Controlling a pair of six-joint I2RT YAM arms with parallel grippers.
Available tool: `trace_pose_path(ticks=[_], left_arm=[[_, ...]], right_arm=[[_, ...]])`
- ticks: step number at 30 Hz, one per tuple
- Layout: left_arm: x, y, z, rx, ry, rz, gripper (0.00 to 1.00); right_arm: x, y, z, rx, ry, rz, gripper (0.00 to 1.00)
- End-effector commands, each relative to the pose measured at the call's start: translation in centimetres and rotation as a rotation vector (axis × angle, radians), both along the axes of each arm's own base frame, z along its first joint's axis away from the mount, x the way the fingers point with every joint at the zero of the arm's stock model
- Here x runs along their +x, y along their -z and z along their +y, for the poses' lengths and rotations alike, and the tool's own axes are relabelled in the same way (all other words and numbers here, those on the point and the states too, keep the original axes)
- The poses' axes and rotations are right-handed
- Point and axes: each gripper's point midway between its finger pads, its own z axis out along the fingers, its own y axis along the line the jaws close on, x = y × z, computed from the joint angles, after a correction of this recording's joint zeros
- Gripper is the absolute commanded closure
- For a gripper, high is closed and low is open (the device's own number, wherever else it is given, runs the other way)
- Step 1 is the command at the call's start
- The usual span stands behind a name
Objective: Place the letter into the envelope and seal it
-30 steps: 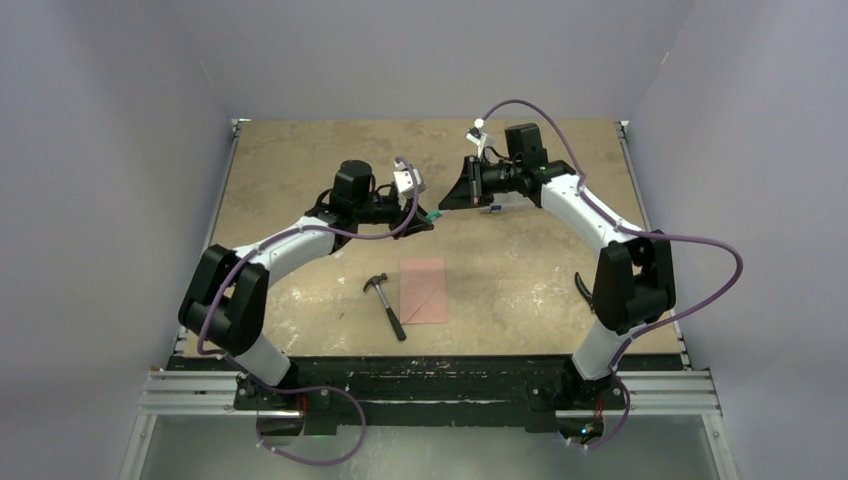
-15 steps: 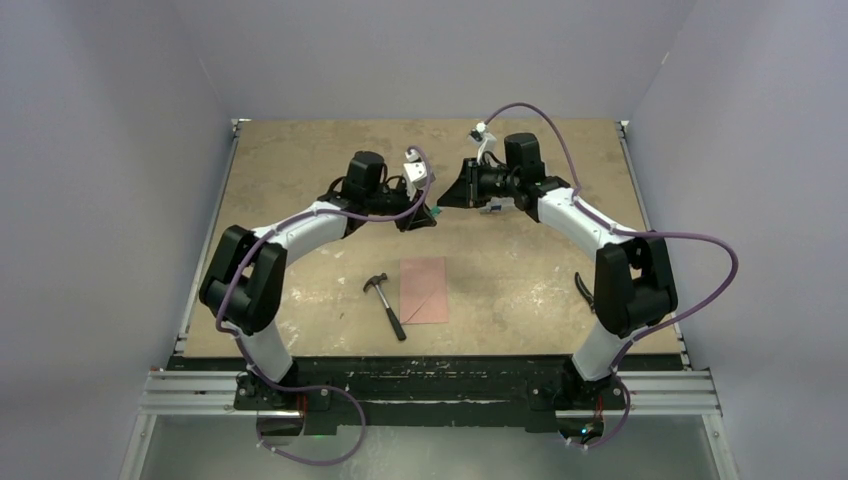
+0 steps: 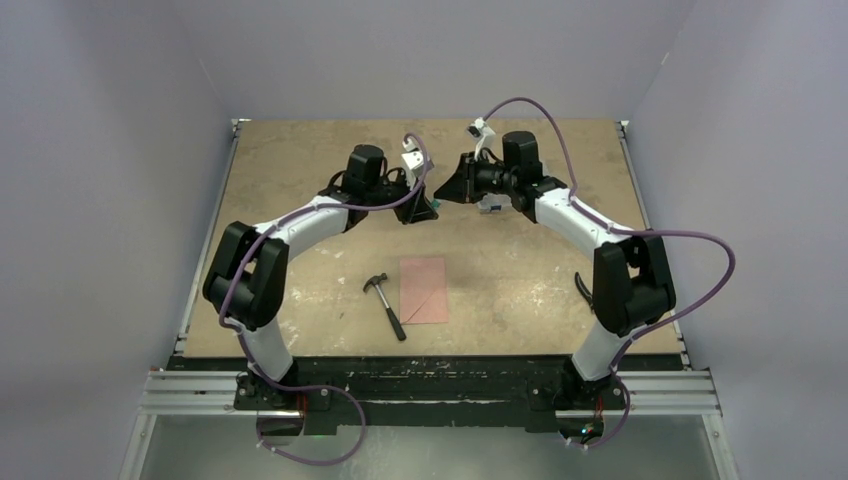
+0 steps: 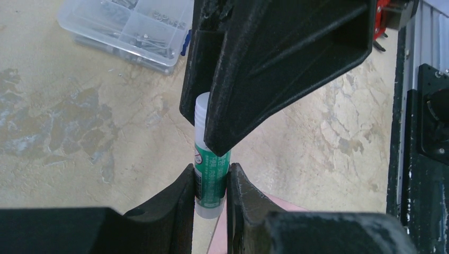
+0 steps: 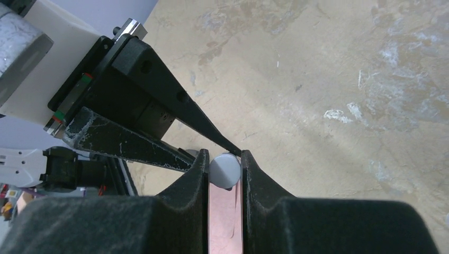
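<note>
The pink envelope (image 3: 423, 289) lies flat on the table near the front, with a diagonal flap edge across it. The letter is hidden. Both arms are raised over the back middle of the table, and their grippers meet tip to tip. My left gripper (image 4: 210, 172) is shut on the lower body of a green-labelled glue stick (image 4: 213, 159). My right gripper (image 5: 224, 156) comes from the opposite side. Its jaws press on both sides of the stick's round white cap (image 5: 224, 169). Pink paper (image 5: 224, 222) shows far below between the right fingers.
A hammer (image 3: 386, 305) lies just left of the envelope. A clear plastic box of small parts (image 4: 127, 29) sits on the table beneath the right arm. The tan tabletop (image 3: 300, 170) has grey walls on three sides.
The left gripper has moved slightly toward the back with the glue stick. The right gripper has moved only slightly too, and the two are still tip to tip.
</note>
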Motion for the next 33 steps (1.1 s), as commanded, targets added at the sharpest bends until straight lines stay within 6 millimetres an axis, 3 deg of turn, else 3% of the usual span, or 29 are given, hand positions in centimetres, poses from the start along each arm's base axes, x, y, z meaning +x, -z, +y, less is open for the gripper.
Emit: trace_pose_path(ticks=[1, 4, 6, 8, 10, 12, 16, 20, 22, 27, 33], left_arm=[[3.0, -29.7, 0.2, -0.489, -0.041, -0.878, 1.0], [3.2, -29.7, 0.6, -0.502, -0.037, -0.862, 1.0], [2.9, -28.4, 0.4, -0.492, -0.01, -0.82, 1.0], [2.4, -25.9, 0.3, -0.478, 0.005, -0.748, 1.0], [1.3, -22.4, 0.3, -0.461, 0.026, -0.65, 1.0], [0.2, -17.7, 0.3, -0.44, 0.045, -0.517, 1.0], [-1.8, -12.8, 0.3, -0.407, 0.085, -0.344, 1.0], [-2.7, -9.6, 0.1, -0.357, 0.122, -0.226, 1.0], [-2.8, -8.4, 0.0, -0.338, 0.123, -0.192, 1.0], [-3.0, -4.8, -1.2, -0.244, 0.117, -0.113, 1.0], [-1.5, -0.1, -3.8, -0.167, -0.044, 0.122, 1.0]], right_arm=[[-15.5, 10.5, 1.4, -0.17, -0.279, 0.61, 1.0], [-15.6, 10.1, 1.5, -0.163, -0.281, 0.62, 1.0], [-14.4, 8.7, 2.0, -0.142, -0.25, 0.594, 1.0], [-12.0, 6.4, 2.4, -0.102, -0.189, 0.549, 1.0], [-8.3, 3.8, 2.1, -0.077, -0.092, 0.473, 1.0], [-4.2, 0.6, 1.3, -0.036, 0.016, 0.389, 0.88], [2.0, -5.2, -0.8, 0.068, 0.19, 0.272, 0.68], [4.7, -10.3, -1.9, 0.193, 0.269, 0.185, 0.37], [5.4, -11.7, -2.7, 0.232, 0.301, 0.159, 0.27], [6.1, -11.9, -6.9, 0.23, 0.481, 0.138, 0.2], [4.6, -9.3, -11.0, 0.132, 0.654, 0.157, 0.21]])
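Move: The glue stick is between my hands: my left fingers hold its green body, the stick's middle about 1 cm right of and above them; from my right fingers, on its white cap, that middle is about 2 cm left and 1 cm lower. Tabletop things lie some 16 cm below my right hand: the envelope about 13 cm back and 4 cm left, the hammer 16 cm back and 12 cm left, the parts box 14 cm ahead and 19 cm right. I lift both hands with the glue stick still gripped between them, then open my right fingers wide to let go of the cap and carry that hand up about 8 cm, forward, and off to the right, turning some 30 degrees clockwise. My left hand keeps its hold, rises about 7 cm with its fingertips tipping up, then sinks part way again while easing back and right. ##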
